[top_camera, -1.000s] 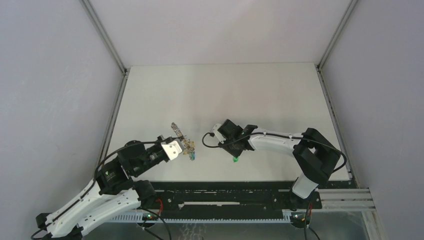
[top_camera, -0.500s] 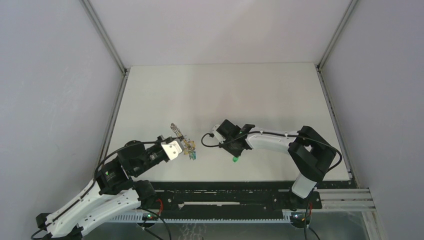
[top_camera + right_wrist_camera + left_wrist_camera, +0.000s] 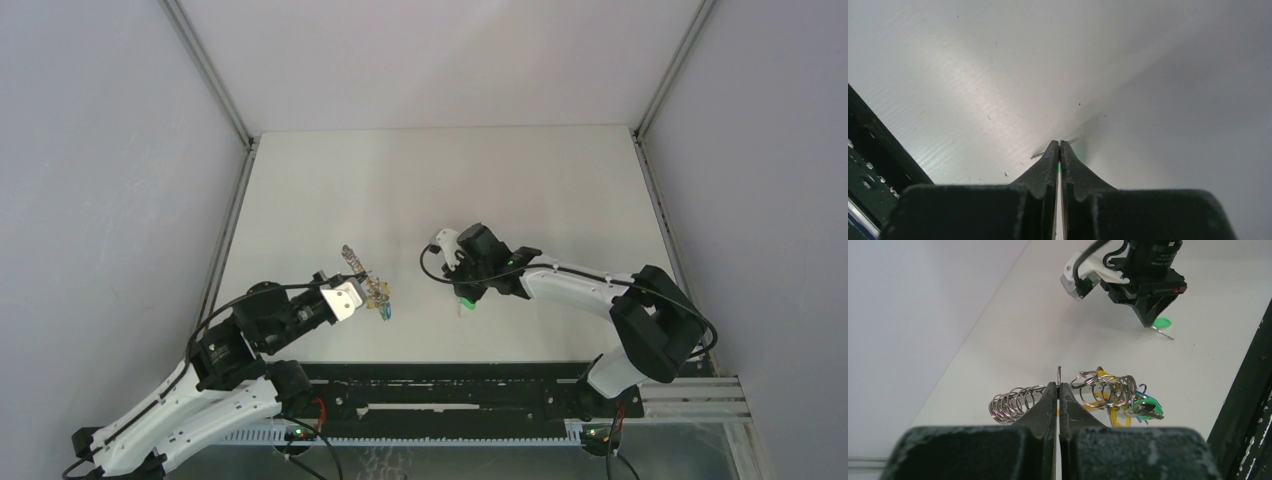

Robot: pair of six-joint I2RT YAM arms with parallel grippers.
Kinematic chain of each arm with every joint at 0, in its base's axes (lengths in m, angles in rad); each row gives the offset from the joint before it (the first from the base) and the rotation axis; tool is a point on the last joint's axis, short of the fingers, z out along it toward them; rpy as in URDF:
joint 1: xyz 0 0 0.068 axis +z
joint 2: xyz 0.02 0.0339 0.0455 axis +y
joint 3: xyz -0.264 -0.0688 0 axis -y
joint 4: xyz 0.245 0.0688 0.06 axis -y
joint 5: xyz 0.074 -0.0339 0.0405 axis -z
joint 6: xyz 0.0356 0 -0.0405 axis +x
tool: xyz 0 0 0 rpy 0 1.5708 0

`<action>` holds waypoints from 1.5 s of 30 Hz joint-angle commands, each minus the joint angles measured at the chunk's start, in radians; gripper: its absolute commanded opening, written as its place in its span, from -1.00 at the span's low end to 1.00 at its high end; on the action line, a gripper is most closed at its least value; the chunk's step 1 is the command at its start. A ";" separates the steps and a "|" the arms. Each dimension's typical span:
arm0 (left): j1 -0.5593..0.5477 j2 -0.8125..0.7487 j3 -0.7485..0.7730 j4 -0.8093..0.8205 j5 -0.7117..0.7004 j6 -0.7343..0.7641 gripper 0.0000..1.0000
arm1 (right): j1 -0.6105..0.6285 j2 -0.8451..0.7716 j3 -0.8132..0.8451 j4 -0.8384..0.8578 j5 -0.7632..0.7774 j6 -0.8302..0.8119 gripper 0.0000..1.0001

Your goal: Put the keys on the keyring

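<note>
My left gripper [image 3: 1059,384] is shut on one thin ring of the keyring [image 3: 1105,390], a chain of silvery rings held well above the table. A yellow band [image 3: 1114,416] and a green-headed key [image 3: 1147,409] with a bit of blue hang at the chain's right end. From above, the keyring [image 3: 375,291] sticks out past my left gripper [image 3: 352,297]. My right gripper [image 3: 1059,144] is shut on a loose green key [image 3: 1059,167]; its metal blade pokes out at the tips. That key [image 3: 462,303] sits under my right gripper [image 3: 465,294], right of the keyring.
The black front rail [image 3: 480,385] runs along the near table edge, close behind both grippers. White walls enclose the table [image 3: 450,180] on the left, back and right.
My right gripper has shut on the green key and shifted slightly up and away from the front edge, taking the key with it. My left gripper and the keyring have stayed put.
</note>
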 commanded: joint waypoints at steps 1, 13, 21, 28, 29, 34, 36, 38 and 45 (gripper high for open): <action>0.008 -0.016 -0.015 0.081 0.012 -0.008 -1.00 | -0.063 -0.026 -0.076 0.292 -0.203 0.061 -1.00; 0.008 -0.028 -0.022 0.090 0.007 -0.008 -1.00 | -0.085 0.132 -0.152 0.714 -0.326 0.113 -1.00; 0.008 -0.035 -0.027 0.096 0.000 -0.006 -1.00 | -0.085 0.215 -0.138 0.765 -0.307 0.133 -1.00; 0.008 -0.038 -0.027 0.096 0.005 -0.008 -1.00 | -0.084 0.238 -0.046 0.565 -0.298 0.106 -0.88; 0.008 -0.040 -0.028 0.096 0.004 -0.006 -0.99 | -0.083 0.232 -0.032 0.530 -0.289 0.102 -0.83; 0.008 -0.051 -0.029 0.099 0.001 -0.006 -0.99 | -0.080 0.195 0.053 0.312 -0.264 0.059 -0.61; 0.008 -0.055 -0.029 0.100 0.000 -0.006 -1.00 | -0.080 0.190 0.101 0.221 -0.263 0.045 -0.52; 0.008 -0.057 -0.029 0.100 -0.003 -0.006 -1.00 | -0.082 0.207 0.170 0.101 -0.258 0.025 -0.50; 0.008 -0.070 -0.029 0.101 -0.020 -0.005 -0.99 | -0.071 0.293 0.421 -0.218 -0.259 -0.042 -0.48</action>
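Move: The green-tagged key is already in the shut right fingertips, its middle about 1 cm back of and below them. The bare patch of table to lay it on is some 3 cm ahead, 5 cm left and 4 cm below. The keyring in the left gripper is about 15 cm left of the right hand, 7 cm back and 19 cm up. From the left hand the green-tagged key is roughly 17 cm right, 6 cm ahead and 22 cm down. Carry the green-tagged key with the right gripper about 7 cm left and 4 cm forward, sinking some 3 cm to the bare table while the fingers swing out leftward by nearly 25 degrees. There open them about a quarter to let go of the key, swing them partly back, and rise about 5 cm clear. ##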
